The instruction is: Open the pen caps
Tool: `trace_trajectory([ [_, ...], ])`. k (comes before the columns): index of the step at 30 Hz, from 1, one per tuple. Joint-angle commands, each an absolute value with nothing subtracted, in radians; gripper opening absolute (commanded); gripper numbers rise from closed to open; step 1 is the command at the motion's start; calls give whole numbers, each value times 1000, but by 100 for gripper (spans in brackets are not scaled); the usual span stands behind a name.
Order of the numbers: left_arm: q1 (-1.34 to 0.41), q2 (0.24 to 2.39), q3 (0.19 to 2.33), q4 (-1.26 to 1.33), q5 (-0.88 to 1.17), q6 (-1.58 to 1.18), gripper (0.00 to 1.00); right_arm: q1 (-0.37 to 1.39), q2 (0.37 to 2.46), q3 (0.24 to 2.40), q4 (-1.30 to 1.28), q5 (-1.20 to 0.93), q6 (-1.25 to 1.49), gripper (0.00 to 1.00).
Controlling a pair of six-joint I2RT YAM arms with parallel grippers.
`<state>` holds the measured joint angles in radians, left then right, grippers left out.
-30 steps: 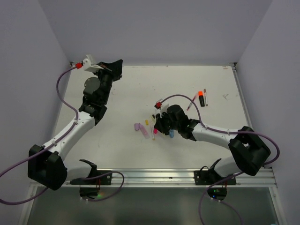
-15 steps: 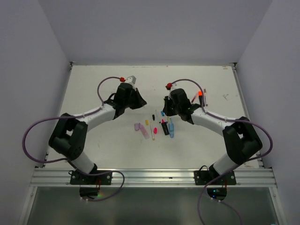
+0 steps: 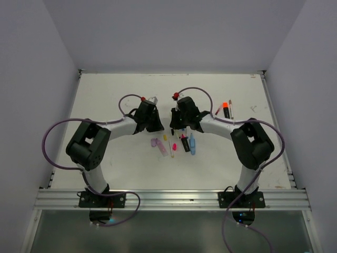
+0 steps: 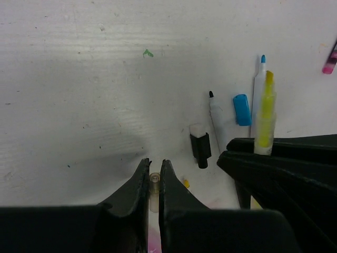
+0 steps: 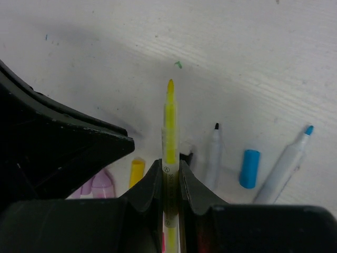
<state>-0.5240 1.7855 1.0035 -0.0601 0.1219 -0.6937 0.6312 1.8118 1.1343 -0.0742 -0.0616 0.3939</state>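
My right gripper [image 5: 169,166] is shut on a thin yellow pen [image 5: 170,121] whose bare tip points forward, over the middle of the table. My left gripper [image 4: 155,163] is shut on a small clear pen cap [image 4: 154,184], apart from the yellow pen [image 4: 265,113]. From above, the left gripper [image 3: 154,122] and the right gripper [image 3: 176,120] hang close together, facing each other. Below them lie a loose blue cap [image 4: 241,109], a yellow cap [image 5: 136,171], lilac caps [image 3: 155,142], a blue-tipped pen [image 4: 259,87], a black-tipped pen [image 4: 215,116] and a black highlighter [image 3: 185,142].
An orange-capped highlighter [image 3: 226,109] and a thin red pen [image 3: 230,109] lie at the back right. A pink pen [image 3: 174,146] lies among the group in the middle. The white table [image 3: 105,158] is walled on three sides, with a metal rail [image 3: 168,199] at the near edge.
Both arms swung in toward the middle. The left came from the far back-left corner; the right moved back from over the pens, sinking slightly. The grippers now hang close together above the pens.
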Motion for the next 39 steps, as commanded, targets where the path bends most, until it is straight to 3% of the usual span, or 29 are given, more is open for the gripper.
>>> trace_trajectory([
  [1, -509, 1793, 1045, -75, 94, -666, 6, 660, 1856, 1201, -32, -94, 429, 0],
  [17, -471, 1875, 1103, -52, 84, -667, 19, 673, 2032, 1316, 49, -37, 471, 5],
  [20, -468, 1885, 1118, -54, 84, -670, 21, 673, 2039, 1324, 55, -26, 476, 11],
  [23, -468, 1887, 1124, -54, 84, -676, 23, 673, 2037, 1322, 48, -14, 474, 26],
  [27, -466, 1882, 1117, -55, 75, -680, 28, 673, 2002, 1318, 31, -6, 465, 36],
  [35, -460, 1809, 1097, -61, 68, -692, 31, 667, 1853, 1332, -118, 130, 388, 44],
  [39, -456, 1720, 1074, -81, 49, -687, 32, 615, 1772, 1313, -207, 257, 368, 55],
])
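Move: The left hand holds the clear cap 2 cm above its bare table spot, which is 1 cm to the right; the yellow cap lies about 3 cm back and 1 cm right, the black cap 1 cm back and 4 cm right. The right hand holds the yellow marker; its spot is some 2 cm ahead, 4 cm left, 4 cm down. From this hand the black cap is 1 cm back, straight below; the blue cap is level, 4 cm right. Right carries the yellow marker 5 cm left and down, releases and lifts; left frees the clear cap, easing forward. ##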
